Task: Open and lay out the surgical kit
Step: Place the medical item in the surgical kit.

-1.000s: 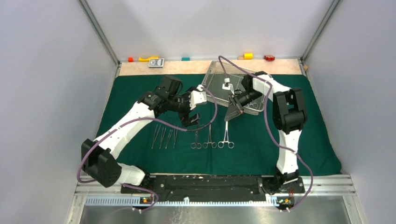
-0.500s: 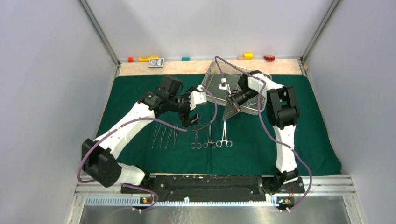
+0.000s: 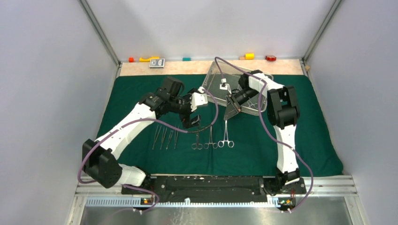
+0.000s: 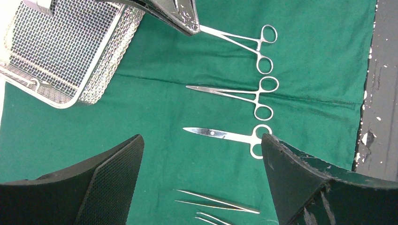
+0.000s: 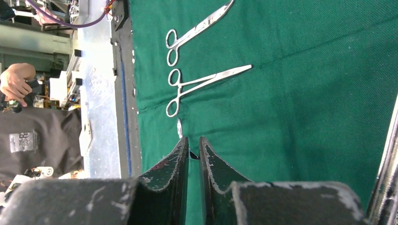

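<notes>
The dark green cloth (image 3: 305,140) lies spread over the table. The wire-mesh tray (image 3: 211,77) sits at the back, also seen in the left wrist view (image 4: 61,51). On the cloth, several tweezers (image 3: 164,138) lie beside a row of three ring-handled instruments (image 3: 210,139): scissors (image 4: 225,135) and two clamps (image 4: 234,93). My right gripper (image 3: 233,108) hovers at the tip of the rightmost clamp (image 4: 244,40). Its jaws (image 5: 193,140) stand a narrow slit apart with cloth showing between. My left gripper (image 3: 190,115) hangs wide open above the scissors, empty (image 4: 202,140).
Small coloured blocks (image 3: 149,58) and a grey device (image 3: 157,63) line the wooden strip behind the cloth. The arms' metal base rail (image 3: 211,180) borders the near edge. A person's hand (image 5: 16,82) shows beyond the table in the right wrist view.
My right gripper has shifted slightly left along the tray's edge and its jaws have parted a little. The left arm has not moved.
</notes>
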{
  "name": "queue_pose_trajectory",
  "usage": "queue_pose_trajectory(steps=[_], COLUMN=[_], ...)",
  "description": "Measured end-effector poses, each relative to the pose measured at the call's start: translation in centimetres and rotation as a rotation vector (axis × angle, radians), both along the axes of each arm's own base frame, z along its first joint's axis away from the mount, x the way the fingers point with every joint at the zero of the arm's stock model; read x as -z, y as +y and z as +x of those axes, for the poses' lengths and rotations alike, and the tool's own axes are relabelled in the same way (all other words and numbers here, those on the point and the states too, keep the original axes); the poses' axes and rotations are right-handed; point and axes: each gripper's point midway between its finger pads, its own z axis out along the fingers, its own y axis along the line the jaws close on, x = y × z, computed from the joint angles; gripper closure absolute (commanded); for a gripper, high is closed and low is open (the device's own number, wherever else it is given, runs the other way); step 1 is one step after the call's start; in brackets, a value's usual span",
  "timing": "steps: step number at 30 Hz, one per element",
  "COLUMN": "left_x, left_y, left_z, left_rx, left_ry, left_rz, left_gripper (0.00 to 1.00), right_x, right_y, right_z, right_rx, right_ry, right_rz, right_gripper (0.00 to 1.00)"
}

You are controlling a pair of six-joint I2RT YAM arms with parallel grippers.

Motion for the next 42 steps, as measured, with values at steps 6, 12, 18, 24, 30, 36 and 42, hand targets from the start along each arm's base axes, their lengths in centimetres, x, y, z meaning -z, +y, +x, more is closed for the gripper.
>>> queue_pose_trajectory(steps=[6,12,18,24,30,36,42], left_x=[0.3,0.4,0.4,0.5,0.7,0.9,1.1], left_y=[0.1,0.1,0.1,0.1,0.2,0.2,0.4], left_z=[-0.1,-0.1,-0.1,-0.2,-0.3,-0.3,-0.3], left_rx=[0.002,0.006,0.013,0.018,0.02,0.019,0.011], left_ry=[0.003,0.0,-0.007,-0.006,-0.002,0.001,-0.001], left_rz=[0.004,0.006,0.009,0.01,0.015,0.018,0.026], left_gripper=[0.01,0.01,0.01,0.01,0.01,0.01,0.01], right_x=[0.4,0.9,1.3,1.4,1.2,1.1,0.3], right_y=[-0.1,-0.2,-0.2,-0.1,-0.2,-0.3,-0.3], right_z=[0.3,1.0,1.3,1.7,2.3,2.8,4.0], right_rx=[0.005,0.017,0.029,0.037,0.047,0.056,0.076], right_ry=[-0.008,-0.029,-0.035,-0.053,-0.095,-0.125,-0.174], right_rz=[-0.02,-0.048,-0.079,-0.103,-0.127,-0.147,-0.168], right_gripper=[0.8,0.74,0.7,0.68,0.64,0.61,0.55])
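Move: The right hand has the tip end of the medical item, a ring-handled clamp, at its fingers; the clamp's rings lie towards the base and its middle is about 7 cm back, 1 cm left and 3 cm below. The second clamp lies roughly 9 cm back and 8 cm left, the scissors 9 cm back and 14 cm left. The tray's centre is some 15 cm ahead and 5 cm right. From the left hand, the held clamp is about 4 cm back, 12 cm right and 15 cm below. The right hand eases down about 1.5 cm while moving slightly forward, its barely parted fingers opening steadily so that the clamp's raised tip end is let go onto the cloth, rings towards the base. Still opening to a bit under half, the hand then draws on forward towards the tray, about 4 cm in all, rising roughly 1 cm from its lowest point and tilting some 15 degrees as it leaves the clamp's tip. ##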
